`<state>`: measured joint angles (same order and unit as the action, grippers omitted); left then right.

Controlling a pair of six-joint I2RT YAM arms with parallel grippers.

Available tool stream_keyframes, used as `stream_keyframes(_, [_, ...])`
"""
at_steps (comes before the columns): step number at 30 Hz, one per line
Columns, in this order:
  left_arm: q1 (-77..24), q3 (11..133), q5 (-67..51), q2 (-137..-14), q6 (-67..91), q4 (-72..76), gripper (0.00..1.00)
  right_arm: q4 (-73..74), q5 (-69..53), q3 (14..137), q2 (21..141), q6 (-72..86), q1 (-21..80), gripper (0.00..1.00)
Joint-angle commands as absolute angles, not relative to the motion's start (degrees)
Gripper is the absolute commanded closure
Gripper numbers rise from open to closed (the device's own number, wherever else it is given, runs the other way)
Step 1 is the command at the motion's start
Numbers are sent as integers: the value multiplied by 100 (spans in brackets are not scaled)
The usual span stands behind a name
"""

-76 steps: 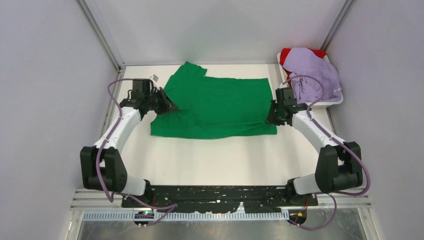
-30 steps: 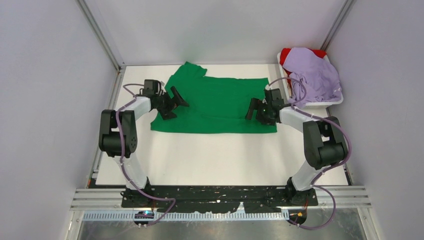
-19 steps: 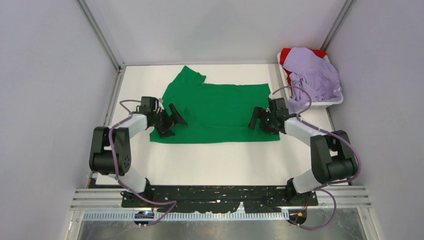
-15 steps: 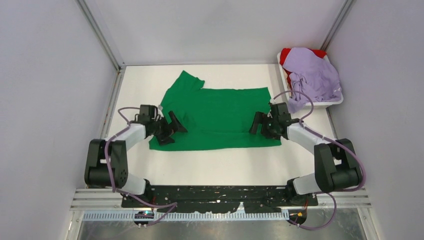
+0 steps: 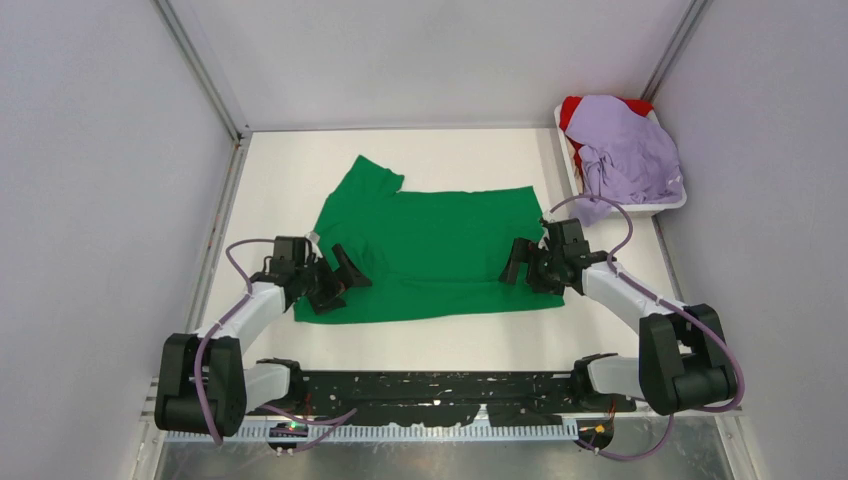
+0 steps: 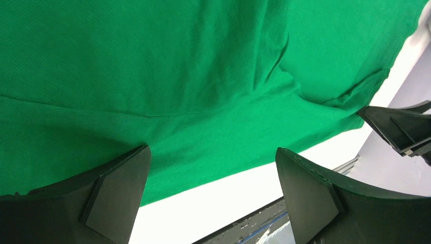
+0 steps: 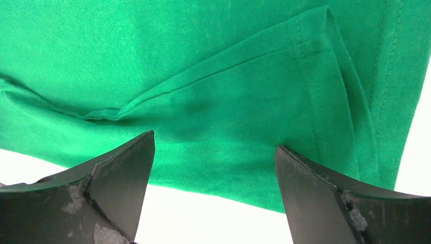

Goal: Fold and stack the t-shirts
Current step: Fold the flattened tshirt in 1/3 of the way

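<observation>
The bright green t-shirt (image 5: 430,255) lies flat on the white table, folded lengthwise, with one sleeve at its far left. My left gripper (image 5: 343,280) is open and low over the shirt's near-left corner. My right gripper (image 5: 514,266) is open and low over its near-right corner. In the left wrist view the open gripper (image 6: 211,152) spans the green cloth (image 6: 152,76) at its near edge. In the right wrist view the open gripper (image 7: 214,143) spans the hemmed green cloth (image 7: 203,61). The lavender t-shirt (image 5: 625,150) lies crumpled on the red t-shirt (image 5: 573,108).
The white tray (image 5: 672,203) holding the lavender and red shirts stands at the back right corner. Grey walls close in the table on the left, right and back. A black base rail (image 5: 440,385) runs along the near edge.
Both grippers have moved toward the near edge, and the green shirt has slid that way with them. The arms have folded lower.
</observation>
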<state>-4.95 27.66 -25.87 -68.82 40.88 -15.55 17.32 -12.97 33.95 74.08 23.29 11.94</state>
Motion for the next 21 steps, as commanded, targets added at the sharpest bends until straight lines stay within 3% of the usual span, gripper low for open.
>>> stream_keyframes(1, [-523,2404,-1804,-6742,4034,-3159,0,3227,-1281,3009,7194,2363,1204,5])
stream_keyframes(21, [-519,1862,-1904,-4184,4241,-4103,0,3814,-1193,2765,4893,2750,1362,5])
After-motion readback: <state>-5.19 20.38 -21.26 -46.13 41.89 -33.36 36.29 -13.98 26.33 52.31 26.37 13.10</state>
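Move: The shirt's near folded edge lies under both hands at table level, about 5 cm back from the left hand and some 4 cm back from the right. The table's front edge is roughly 17 cm back of either hand. The hem of the folded-over strip runs about 3 cm ahead of the right hand; the basket stands some 32 cm ahead and 24 cm right of it. The far sleeve is around 28 cm ahead and 3 cm right of the left hand. Straight back towards the table's front edge, both hands draw the shirt along, open fingertips still resting on the folded strip. The left goes about 7 cm, drifting slightly outwards to its left; the right goes nearly 9 cm, slowing and rising slightly at the end. The right wrist tips a little further down and neither gripper closes. ##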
